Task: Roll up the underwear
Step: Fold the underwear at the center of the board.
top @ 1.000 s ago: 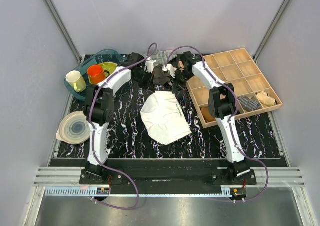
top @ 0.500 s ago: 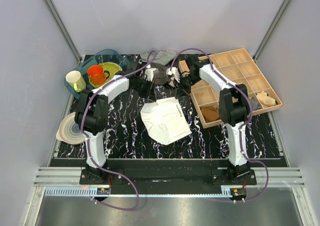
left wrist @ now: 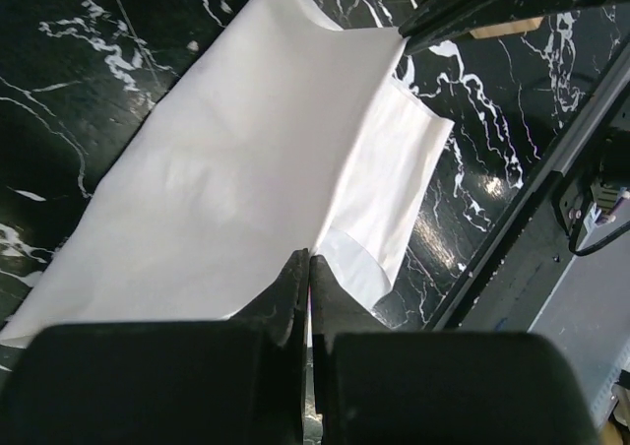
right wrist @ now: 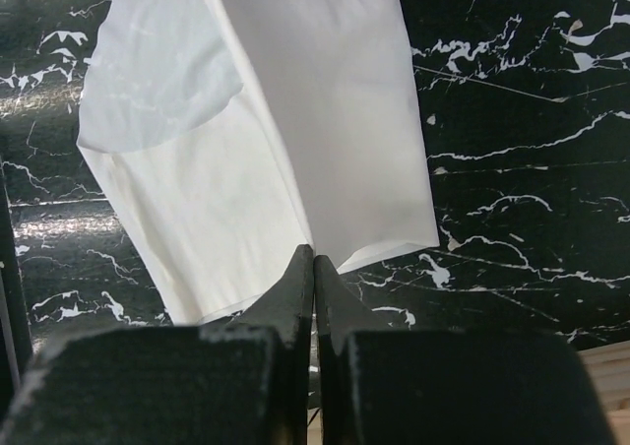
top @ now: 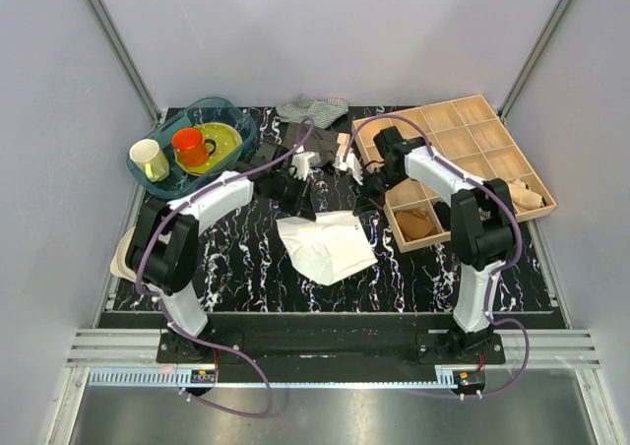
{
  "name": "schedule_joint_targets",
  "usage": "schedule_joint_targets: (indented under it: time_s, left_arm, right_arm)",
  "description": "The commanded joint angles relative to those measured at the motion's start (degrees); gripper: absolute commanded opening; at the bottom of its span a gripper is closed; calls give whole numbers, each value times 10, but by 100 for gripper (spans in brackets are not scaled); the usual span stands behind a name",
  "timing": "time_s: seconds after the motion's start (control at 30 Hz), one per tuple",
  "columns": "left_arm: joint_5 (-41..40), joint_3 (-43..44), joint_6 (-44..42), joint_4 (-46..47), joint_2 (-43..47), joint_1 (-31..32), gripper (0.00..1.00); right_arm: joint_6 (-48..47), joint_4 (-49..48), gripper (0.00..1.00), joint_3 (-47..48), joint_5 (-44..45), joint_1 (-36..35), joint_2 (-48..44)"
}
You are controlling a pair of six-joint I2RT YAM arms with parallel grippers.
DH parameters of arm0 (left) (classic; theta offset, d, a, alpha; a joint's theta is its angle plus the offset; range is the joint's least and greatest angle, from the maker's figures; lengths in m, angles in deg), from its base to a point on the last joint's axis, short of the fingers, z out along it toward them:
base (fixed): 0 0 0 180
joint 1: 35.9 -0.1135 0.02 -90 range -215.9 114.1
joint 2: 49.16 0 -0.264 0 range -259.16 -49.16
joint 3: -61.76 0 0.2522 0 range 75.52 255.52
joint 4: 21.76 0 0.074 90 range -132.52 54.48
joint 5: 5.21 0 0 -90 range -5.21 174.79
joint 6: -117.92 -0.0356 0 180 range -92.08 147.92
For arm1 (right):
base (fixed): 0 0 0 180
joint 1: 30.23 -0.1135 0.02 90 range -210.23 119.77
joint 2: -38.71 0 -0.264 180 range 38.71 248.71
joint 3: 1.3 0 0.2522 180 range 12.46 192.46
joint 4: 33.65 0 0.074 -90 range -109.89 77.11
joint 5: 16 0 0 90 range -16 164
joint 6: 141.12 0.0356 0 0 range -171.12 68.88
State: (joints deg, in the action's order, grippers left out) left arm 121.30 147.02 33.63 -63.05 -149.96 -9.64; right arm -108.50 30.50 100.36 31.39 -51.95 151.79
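Observation:
The white underwear lies on the black marbled table, its far edge lifted and doubled over towards the near side. My left gripper is shut on the far left corner of that edge. The right gripper is shut on the far right corner. In the left wrist view the closed gripper pinches the cloth, which stretches away taut. The right wrist view shows that closed gripper nipping the cloth, with a folded layer underneath.
A wooden compartment tray stands at the right, holding a brown item and a beige one. A blue basin with mugs sits at the back left. Striped cloth lies at the back; a plate at the left.
Both grippers have come towards the near side, drawing the underwear's far edge over the garment. The visible cloth is shorter from front to back than before.

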Motion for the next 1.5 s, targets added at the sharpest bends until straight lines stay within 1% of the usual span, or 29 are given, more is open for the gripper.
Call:
schedule_joint_targets:
  time_s: [0.0,0.47,0.73,1.13,1.47]
  left_arm:
    - [-7,-24,33,50,52,19,0]
    - [-39,-78,86,94,91,75,0]
    - [-50,-109,104,118,85,99,0]
    - [-50,-145,126,153,86,127,0]
    - [-43,-159,134,172,67,137,0]
  right_arm:
    - [-11,-31,0,-37,2,-4,-61]
    - [-19,-54,0,-119,32,-4,-118]
    - [-24,-68,0,-161,42,-5,-133]
    - [-55,-56,0,-231,17,-5,-189]
    - [-71,-55,0,-264,22,-5,-182]
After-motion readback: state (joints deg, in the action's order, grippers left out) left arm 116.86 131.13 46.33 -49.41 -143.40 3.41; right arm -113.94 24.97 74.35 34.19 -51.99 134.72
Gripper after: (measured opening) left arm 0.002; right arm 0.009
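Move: My two hands already hold the far edge of the underwear, folded back and lifted roughly 6 cm. The left end of its near edge is about 15 cm back and 2 cm right of my left hand. The right end is some 10 cm back and 5 cm right of my right hand. The organizer's near left corner lies about 8 cm back and 11 cm right of my right hand, with the brown cloth about level and 15 cm right. With both hands shut on the underwear's edge, I draw it back towards my bases and the near edge, about 9 cm, and roughly 4 cm to my right. I rise about a centimetre at first, then sink, left a bit lower than right was kept back: both end close to 3 cm below where they began. My wrists barely turn and I keep the edge stretched between my hands. ##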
